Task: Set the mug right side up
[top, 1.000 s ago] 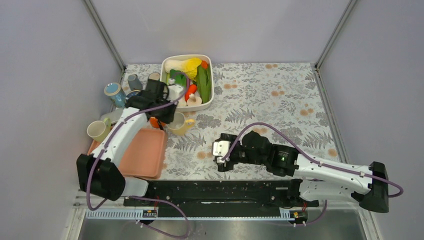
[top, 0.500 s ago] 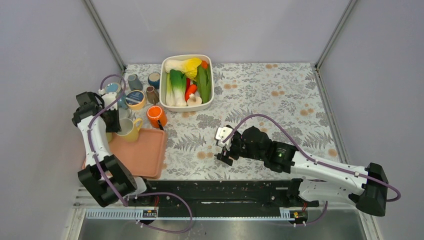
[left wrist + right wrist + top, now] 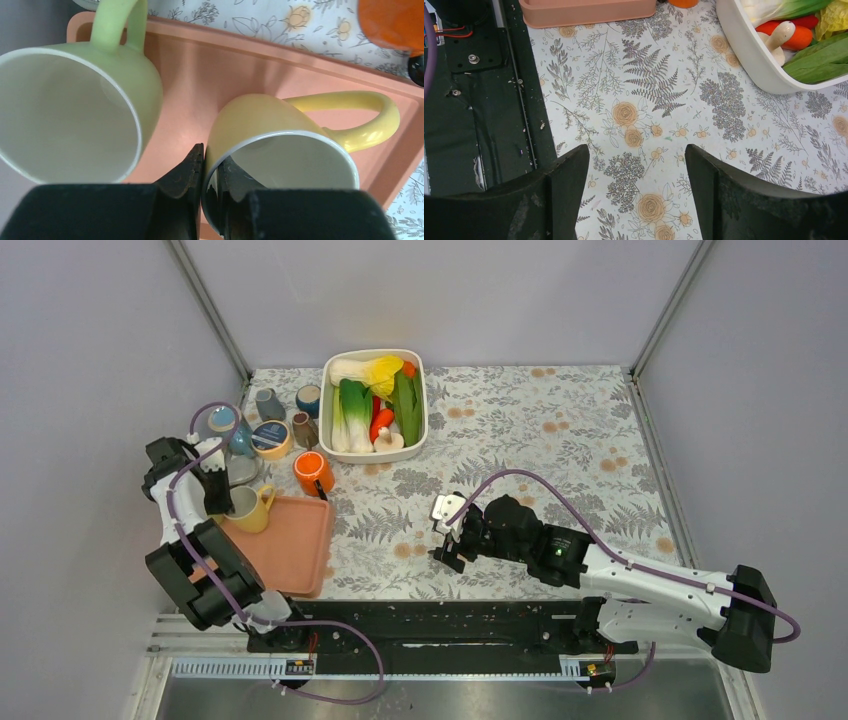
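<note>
The yellow mug (image 3: 252, 510) is over the back left corner of the pink tray (image 3: 295, 550), mouth up and handle pointing right. My left gripper (image 3: 228, 502) is shut on its rim. In the left wrist view one finger sits inside the yellow mug (image 3: 280, 145) and the other outside its wall, with the left gripper (image 3: 212, 152) pinching that wall. Whether the mug's base touches the tray (image 3: 210, 65) is hidden. My right gripper (image 3: 445, 537) hangs open over the patterned table and holds nothing; the right wrist view shows bare tablecloth under the right gripper (image 3: 636, 165).
A pale green mug (image 3: 65, 110) stands close on the left of the yellow one, on the tray. An orange mug (image 3: 312, 472) and several small cups (image 3: 270, 435) stand behind the tray. A white dish of vegetables (image 3: 375, 400) sits at the back.
My left arm has swung from beside the vegetable dish to the far left, carrying the yellow mug over the tray. The right gripper shifted slightly and stayed open.
</note>
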Robot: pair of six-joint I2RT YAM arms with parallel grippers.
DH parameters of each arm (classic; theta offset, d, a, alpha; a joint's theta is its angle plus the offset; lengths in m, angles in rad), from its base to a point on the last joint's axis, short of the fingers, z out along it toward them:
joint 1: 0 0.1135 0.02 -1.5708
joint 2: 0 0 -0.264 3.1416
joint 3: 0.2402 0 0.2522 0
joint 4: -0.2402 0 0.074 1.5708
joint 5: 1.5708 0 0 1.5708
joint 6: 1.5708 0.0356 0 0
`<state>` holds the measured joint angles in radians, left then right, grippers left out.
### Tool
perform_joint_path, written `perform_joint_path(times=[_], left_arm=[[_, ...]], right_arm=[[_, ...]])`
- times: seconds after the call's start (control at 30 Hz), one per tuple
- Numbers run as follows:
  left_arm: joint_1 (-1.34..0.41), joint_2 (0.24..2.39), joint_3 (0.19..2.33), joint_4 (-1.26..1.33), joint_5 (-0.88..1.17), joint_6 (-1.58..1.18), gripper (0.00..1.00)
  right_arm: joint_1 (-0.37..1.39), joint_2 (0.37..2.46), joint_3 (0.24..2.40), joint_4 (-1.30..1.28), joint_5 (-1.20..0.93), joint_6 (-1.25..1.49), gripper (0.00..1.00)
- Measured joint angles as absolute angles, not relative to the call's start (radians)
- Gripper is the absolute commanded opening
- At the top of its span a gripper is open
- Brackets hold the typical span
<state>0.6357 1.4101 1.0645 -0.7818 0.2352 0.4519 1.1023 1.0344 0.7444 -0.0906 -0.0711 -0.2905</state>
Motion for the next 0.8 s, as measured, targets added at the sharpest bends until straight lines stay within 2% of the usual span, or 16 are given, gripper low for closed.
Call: perform_joint_path(times=[0.1,0.13,0.27,0.37,0.47,0.53,0.7,0.8], left_arm=[[0.653,1.452,1.065,-0.760,0.235,0.451,0.00],[0.656,1.463,1.065,-0.755,0.235,0.451,0.04],[0.661,1.477,1.073,-0.745,0.238,0.447,0.31],[0.659,1.478,1.076,-0.732,0.241,0.442,0.40],[0.660,1.475,1.078,-0.729,0.243,0.446,0.53],[0.659,1.461,1.078,-0.733,0.255,0.450,0.57],[0.659,1.368,1.086,-0.759,0.308,0.458,0.60],[0.643,1.293,1.115,-0.784,0.343,0.467,0.65]], right_arm=[[1.102,1.034,0.741,-0.084,-0.071,-0.290,0.79],[1.102,1.034,0.740,-0.082,-0.071,-0.290,0.80],[1.102,1.032,0.736,-0.075,-0.071,-0.290,0.79],[1.102,1.028,0.732,-0.074,-0.071,-0.290,0.79],[1.102,1.022,0.730,-0.073,-0.072,-0.290,0.79],[1.102,1.017,0.727,-0.072,-0.072,-0.290,0.80],[1.102,1.016,0.723,-0.072,-0.071,-0.289,0.80],[1.100,1.016,0.722,-0.072,-0.065,-0.277,0.80]])
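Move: The left hand still pinches the yellow mug by the left side of its rim; the mug's middle is about 4 cm right, 2 cm ahead and 4 cm below. The tray's middle lies some 8 cm back, 4 cm right and 10 cm below. The green mug stands 9 cm left and 3 cm ahead, the upturned orange mug 17 cm right and 8 cm ahead. From the right hand, the yellow mug lies roughly 42 cm left and 10 cm ahead. Down and left by 1 to 2 cm, the left hand lowers the yellow mug onto the tray towards the green mug, then widens its fingers to a bit over half open and lets go of the rim. It then rises about 7 cm clear of the mug, easing right, while the wrist tilts some 10 degrees so the fingers point more forward. ##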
